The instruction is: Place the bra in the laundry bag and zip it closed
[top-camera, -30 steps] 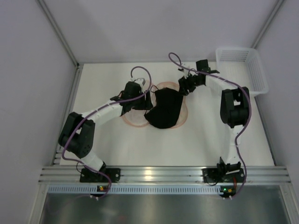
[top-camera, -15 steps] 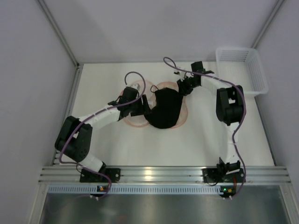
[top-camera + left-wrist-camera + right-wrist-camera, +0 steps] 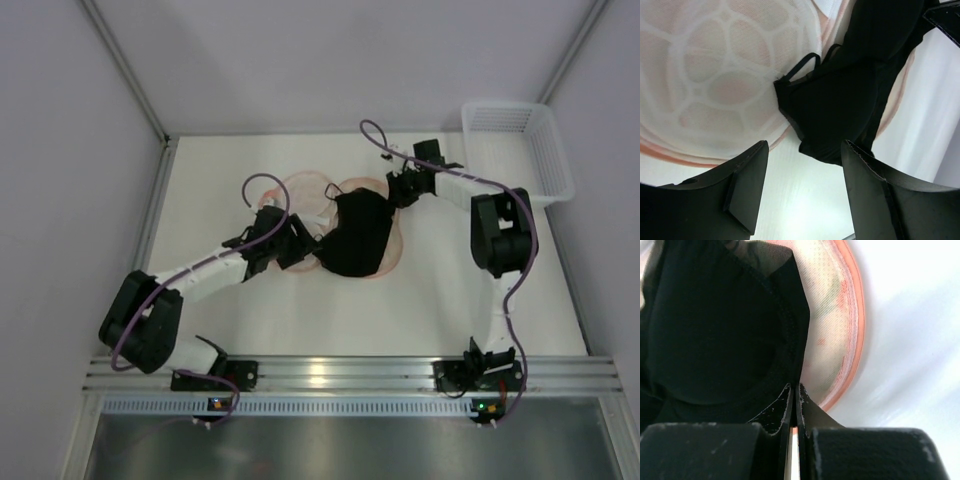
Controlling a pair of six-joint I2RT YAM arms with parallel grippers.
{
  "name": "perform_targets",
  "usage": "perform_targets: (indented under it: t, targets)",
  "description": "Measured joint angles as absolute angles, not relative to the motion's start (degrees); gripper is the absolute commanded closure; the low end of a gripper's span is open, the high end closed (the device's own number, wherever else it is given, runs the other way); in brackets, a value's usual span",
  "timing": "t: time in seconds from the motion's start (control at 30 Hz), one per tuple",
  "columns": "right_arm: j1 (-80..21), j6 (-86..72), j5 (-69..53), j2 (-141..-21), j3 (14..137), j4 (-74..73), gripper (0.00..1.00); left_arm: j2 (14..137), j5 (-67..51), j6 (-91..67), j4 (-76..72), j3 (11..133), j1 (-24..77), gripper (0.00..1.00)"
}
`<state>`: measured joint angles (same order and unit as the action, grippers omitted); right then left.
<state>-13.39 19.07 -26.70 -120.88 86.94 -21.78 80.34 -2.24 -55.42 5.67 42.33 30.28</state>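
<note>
The laundry bag (image 3: 306, 190) lies open on the table as two round halves with a pink rim. The black bra (image 3: 355, 238) lies mostly on the right half, its left edge spilling toward the left half. My left gripper (image 3: 303, 246) is open and empty at the bra's near left edge. In the left wrist view its gripper (image 3: 804, 148) faces the bra (image 3: 850, 95) and the pale patterned left half of the bag (image 3: 710, 75). My right gripper (image 3: 402, 186) is shut on the bra's far edge; the right wrist view shows its gripper (image 3: 794, 387) pinching the black fabric (image 3: 725, 330) over the bag's rim (image 3: 858, 315).
A white plastic mesh basket (image 3: 520, 140) stands at the far right corner. Grey walls close in the table on the left, back and right. The arm bases sit on a metal rail along the near edge.
My left arm has drawn back toward the near left, uncovering the bag's left half. My right gripper shifted slightly left, then back right, still at the bra's far edge.
</note>
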Motion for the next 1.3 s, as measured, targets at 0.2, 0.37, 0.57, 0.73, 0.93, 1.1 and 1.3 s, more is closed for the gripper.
perform_targets:
  t: [0.2,0.37,0.57,0.73,0.93,1.1,1.3]
  targets:
    - [-13.4,13.2,-23.8,-116.7,81.7,-17.6,1.0,84.9,-3.7,-59.3,-0.5,42.2,32.6,0.36]
    - [-13.4,10.5,-22.9,-116.3,81.3,-15.8,1.0,87.2,-3.1,-61.9,-2.3,42.2,35.0,0.37]
    - [-13.4,9.6,-22.7,-116.3,81.3,-15.4,1.0,87.3,-0.3,-65.6,-5.9,40.3,37.1,0.4]
    - [-13.4,9.3,-22.7,-116.2,81.3,-15.4,1.0,91.2,2.3,-67.5,-8.4,40.3,38.6,0.55]
    - [-13.4,8.9,-22.7,-115.7,81.3,-15.4,1.0,93.8,4.8,-68.1,-11.3,40.3,39.0,0.9]
    - [-13.4,7.6,-22.7,-114.8,80.4,-14.9,1.0,93.8,5.4,-66.5,-14.1,40.9,38.9,1.0]
    - [-13.4,2.8,-21.8,-108.5,74.6,-14.5,1.0,91.6,5.4,-61.4,-14.3,43.9,38.5,1.0]
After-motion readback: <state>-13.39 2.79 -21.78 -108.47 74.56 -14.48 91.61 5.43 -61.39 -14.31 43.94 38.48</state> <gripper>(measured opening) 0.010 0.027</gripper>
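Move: The left gripper hovers open with the bra's near left edge about 5 cm to its right, 1 cm back and 6 cm below; the bra's middle is roughly 11 cm right and 3 cm forward. The laundry bag's open mesh half lies some 6 cm forward, 2 cm left, and its patterned half under the bra. The right gripper already pinches the bra's far right edge; that patterned half's middle is about 7 cm back, 7 cm left and slightly below it. Bring the left gripper about 5 cm right and then down nearly 5 cm onto the bra's near left edge, shut the fingers to pinch the fabric, then draw it up about 5 cm and some 3 cm forward. Keep the right gripper's hold on the far right edge, lifting it gently nearly 4 cm, turning it clockwise and drawing it back late on. ##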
